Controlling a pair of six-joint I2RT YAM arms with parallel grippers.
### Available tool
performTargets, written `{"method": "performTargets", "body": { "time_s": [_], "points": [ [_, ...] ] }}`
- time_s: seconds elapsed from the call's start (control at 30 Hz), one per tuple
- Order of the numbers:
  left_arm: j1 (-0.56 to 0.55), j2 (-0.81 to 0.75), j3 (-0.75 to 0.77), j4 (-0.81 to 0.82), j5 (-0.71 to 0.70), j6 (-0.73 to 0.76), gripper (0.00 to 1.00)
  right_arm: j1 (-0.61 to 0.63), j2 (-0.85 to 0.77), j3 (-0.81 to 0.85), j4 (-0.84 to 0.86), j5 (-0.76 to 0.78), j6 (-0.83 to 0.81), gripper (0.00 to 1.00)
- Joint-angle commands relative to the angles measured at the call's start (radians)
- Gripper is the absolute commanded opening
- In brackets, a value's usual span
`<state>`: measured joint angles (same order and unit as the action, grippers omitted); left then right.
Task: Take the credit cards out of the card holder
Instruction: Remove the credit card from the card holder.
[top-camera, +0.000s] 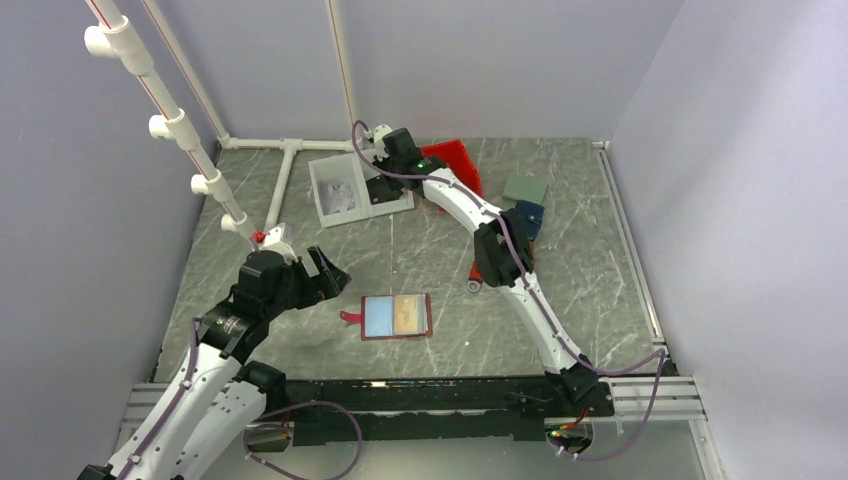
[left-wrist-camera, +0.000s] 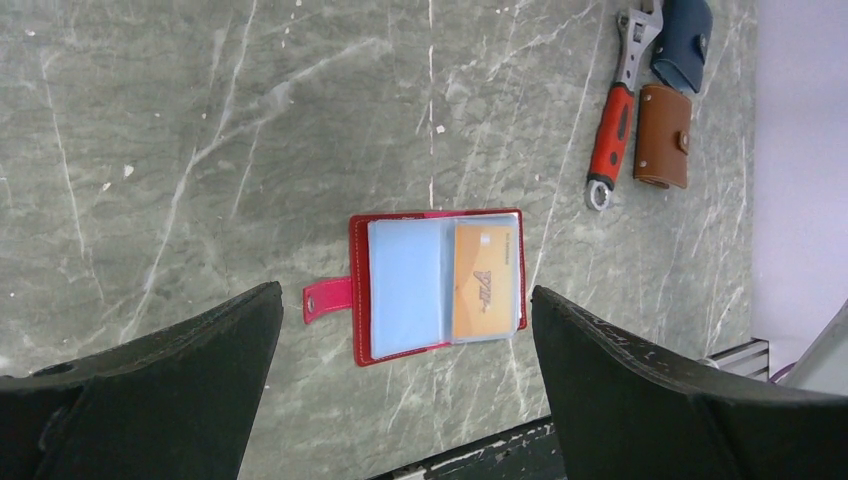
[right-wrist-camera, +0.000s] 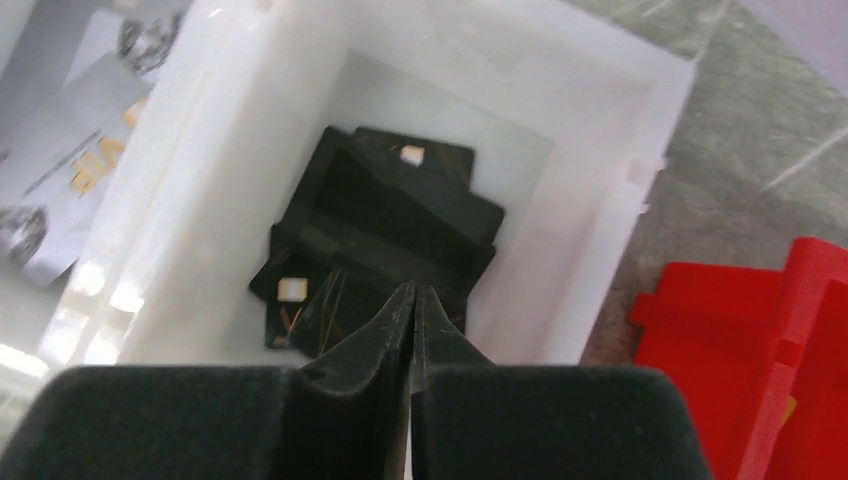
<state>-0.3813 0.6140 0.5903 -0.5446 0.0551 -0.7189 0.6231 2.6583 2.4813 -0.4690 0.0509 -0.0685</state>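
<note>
The red card holder (top-camera: 396, 316) (left-wrist-camera: 437, 285) lies open and flat on the table, strap tab pointing left. A tan-orange credit card (left-wrist-camera: 484, 282) sits in its right pale blue pocket; the left pocket looks bare. My left gripper (top-camera: 325, 272) (left-wrist-camera: 405, 295) hovers open above and left of the holder, touching nothing. My right gripper (top-camera: 376, 142) (right-wrist-camera: 412, 292) is at the back over the white bin (top-camera: 340, 195) (right-wrist-camera: 620, 200), fingers pressed together. Below its tips, several dark cards (right-wrist-camera: 390, 220) lie in one compartment. Pale printed cards (right-wrist-camera: 70, 190) lie in the neighbouring compartment.
A red-handled wrench (left-wrist-camera: 612, 130), a brown wallet (left-wrist-camera: 664, 135) and a blue wallet (left-wrist-camera: 683, 40) lie right of the holder. A red bin (top-camera: 455, 160) (right-wrist-camera: 760, 340) and a grey-green box (top-camera: 525, 188) stand at the back. White pipe framing (top-camera: 290, 160) runs along the back left.
</note>
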Motion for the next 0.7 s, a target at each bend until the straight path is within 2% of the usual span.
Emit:
{"method": "performTargets", "body": {
  "time_s": [0.0,0.2,0.4,0.57,0.67],
  "points": [
    [-0.002,-0.031,0.003,0.019,0.028,0.001,0.99,0.000,-0.170,-0.030,-0.064,-0.229,-0.096,0.06],
    [-0.002,-0.007,-0.035,0.085,0.120,-0.013,1.00,-0.005,-0.392,-0.232,-0.130,-0.518,-0.183,0.15],
    [-0.002,-0.007,-0.090,0.171,0.214,-0.042,0.99,-0.013,-0.669,-0.524,-0.153,-0.661,-0.292,0.24],
    [-0.002,0.003,-0.111,0.213,0.260,-0.091,0.99,-0.030,-0.938,-0.812,-0.124,-0.676,-0.414,0.47],
    [-0.002,-0.011,-0.115,0.216,0.267,-0.111,0.99,-0.084,-1.110,-0.991,-0.097,-0.726,-0.463,0.62]
  ]
}}
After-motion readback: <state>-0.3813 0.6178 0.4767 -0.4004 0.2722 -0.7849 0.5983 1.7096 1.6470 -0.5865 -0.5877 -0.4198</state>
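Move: The yellow card in the open card holder lies about 14 cm right of the left gripper, 2 cm back and 14 cm below. From the right gripper, that card is some 36 cm back and 5 cm right, 6 cm lower. The black cards in the white box are 1 cm ahead of and 1 cm left of the right gripper, 5 cm under it; the red bin stands 14 cm right and 4 cm ahead. The wrench lies 15 cm farther out and 16 cm right of the yellow card. Pull the right gripper empty out of the white box, back and up in a quickening sweep of about 22 cm back and 18 cm up, veering right late, towards the open card holder; turn it some 40 degrees counter-clockwise and spread its shut fingers to about half open. Meanwhile ease the wide-open left gripper a few centimetres right towards the holder, turning slightly clockwise and rolling right side up... left side down. ##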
